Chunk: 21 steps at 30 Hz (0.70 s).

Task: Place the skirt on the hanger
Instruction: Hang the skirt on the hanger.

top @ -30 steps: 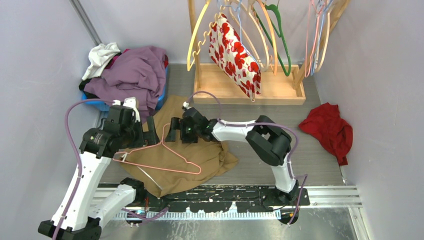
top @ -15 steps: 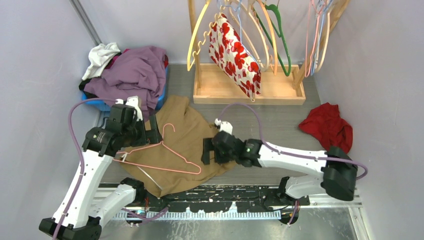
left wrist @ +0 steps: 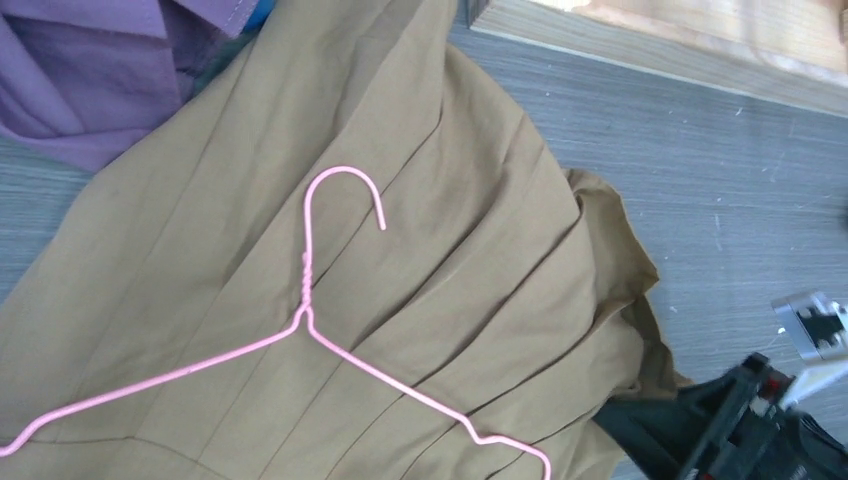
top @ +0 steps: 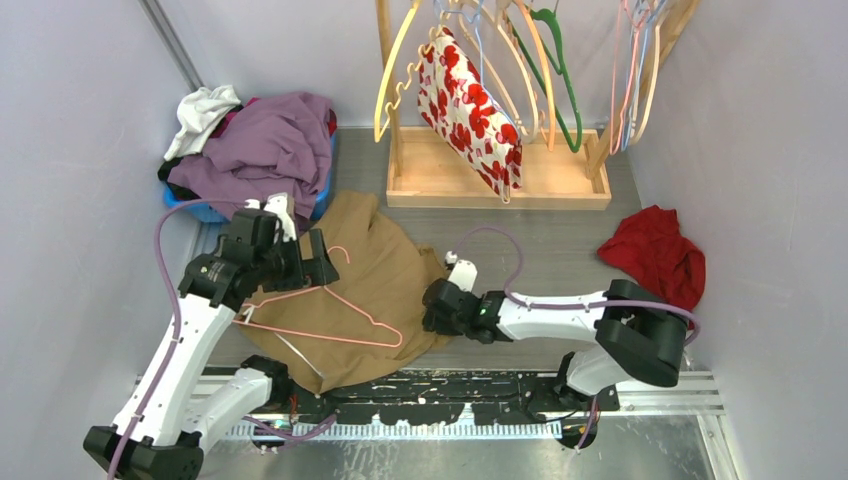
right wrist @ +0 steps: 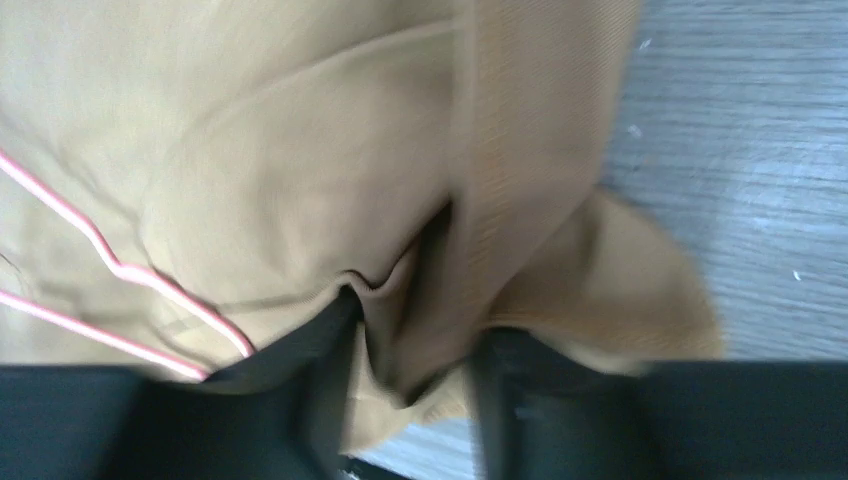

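The tan skirt (top: 385, 280) lies spread on the floor with a pink wire hanger (top: 330, 300) lying on top of it. My left gripper (top: 312, 268) hovers open above the skirt's left part, close to the hanger's hook (left wrist: 345, 185); its fingers do not show in the left wrist view. My right gripper (top: 432, 310) sits low at the skirt's right edge. In the right wrist view its dark fingers (right wrist: 300, 390) straddle a bunched fold of the skirt (right wrist: 420, 330). That picture is blurred, so a firm pinch cannot be made out.
A wooden rack (top: 560, 180) at the back carries several hangers and a red-and-white floral garment (top: 470, 100). A pile of purple and white clothes (top: 260, 150) fills a blue bin at the left. A red cloth (top: 655, 260) lies by the right wall.
My right arm swung from the skirt's middle down to its right edge, and its jaws narrowed round a fold. My left gripper shifted slightly right toward the hanger's hook.
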{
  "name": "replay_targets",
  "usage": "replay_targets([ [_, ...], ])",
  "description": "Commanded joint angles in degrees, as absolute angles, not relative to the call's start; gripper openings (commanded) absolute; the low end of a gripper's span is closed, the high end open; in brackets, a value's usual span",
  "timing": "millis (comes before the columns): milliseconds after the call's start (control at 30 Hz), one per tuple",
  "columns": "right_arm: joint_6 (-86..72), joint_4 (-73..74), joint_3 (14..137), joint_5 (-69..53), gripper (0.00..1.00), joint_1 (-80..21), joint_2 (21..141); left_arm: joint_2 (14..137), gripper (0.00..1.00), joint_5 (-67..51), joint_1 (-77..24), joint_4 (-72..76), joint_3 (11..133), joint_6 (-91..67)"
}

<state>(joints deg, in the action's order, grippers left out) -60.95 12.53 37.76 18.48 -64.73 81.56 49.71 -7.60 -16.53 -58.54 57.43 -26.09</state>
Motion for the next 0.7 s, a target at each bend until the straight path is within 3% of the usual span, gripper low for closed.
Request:
replay_targets([
  [0,-63.90,4.21,34.03,15.88,0.27,-56.92,80.68,50.02,0.99,-10.77,-16.49,-52.29,57.58,-26.63],
  [133,-58.81,7.33,34.18,12.28,0.10,-48.46,76.29,50.22,0.99,-11.04,-16.46,-51.06,57.66,-26.54],
  [267,-49.86,14.59,40.84,9.32,0.04,-41.37,76.81,51.03,1.00,-12.33,-16.48,-49.40,57.03,-26.63],
  [667,-32.42,13.22,61.82,-0.64,0.02,-22.55,95.80,54.03,0.99,-18.46,-16.68,-38.56,50.60,-28.96],
])
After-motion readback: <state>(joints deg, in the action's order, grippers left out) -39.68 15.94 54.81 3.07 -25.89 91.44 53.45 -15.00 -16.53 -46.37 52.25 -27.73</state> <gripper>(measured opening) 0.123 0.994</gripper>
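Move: Just beneath the right hand, within a centimetre or so, lies the bunched right-hand edge of the tan skirt, between its half-closed fingers. The pink hanger's near shoulder is about 6 cm to the left and 4 cm nearer the base; the wooden rack's front edge runs some 25 cm farther out, 13 cm to the right. From the left hand, hovering high over the hanger, that skirt edge lies about 22 cm right, 3 cm back and 19 cm below. Pinching the skirt's edge shut between its fingers, the right hand drags it forward and to the right towards the rack, some 20 cm in all, dipping slightly at first, then rising about 3 cm, and turns about 15 degrees clockwise. The open left hand drifts roughly 4 cm forward and right above the cloth, sinking a little at the end, without touching anything. ##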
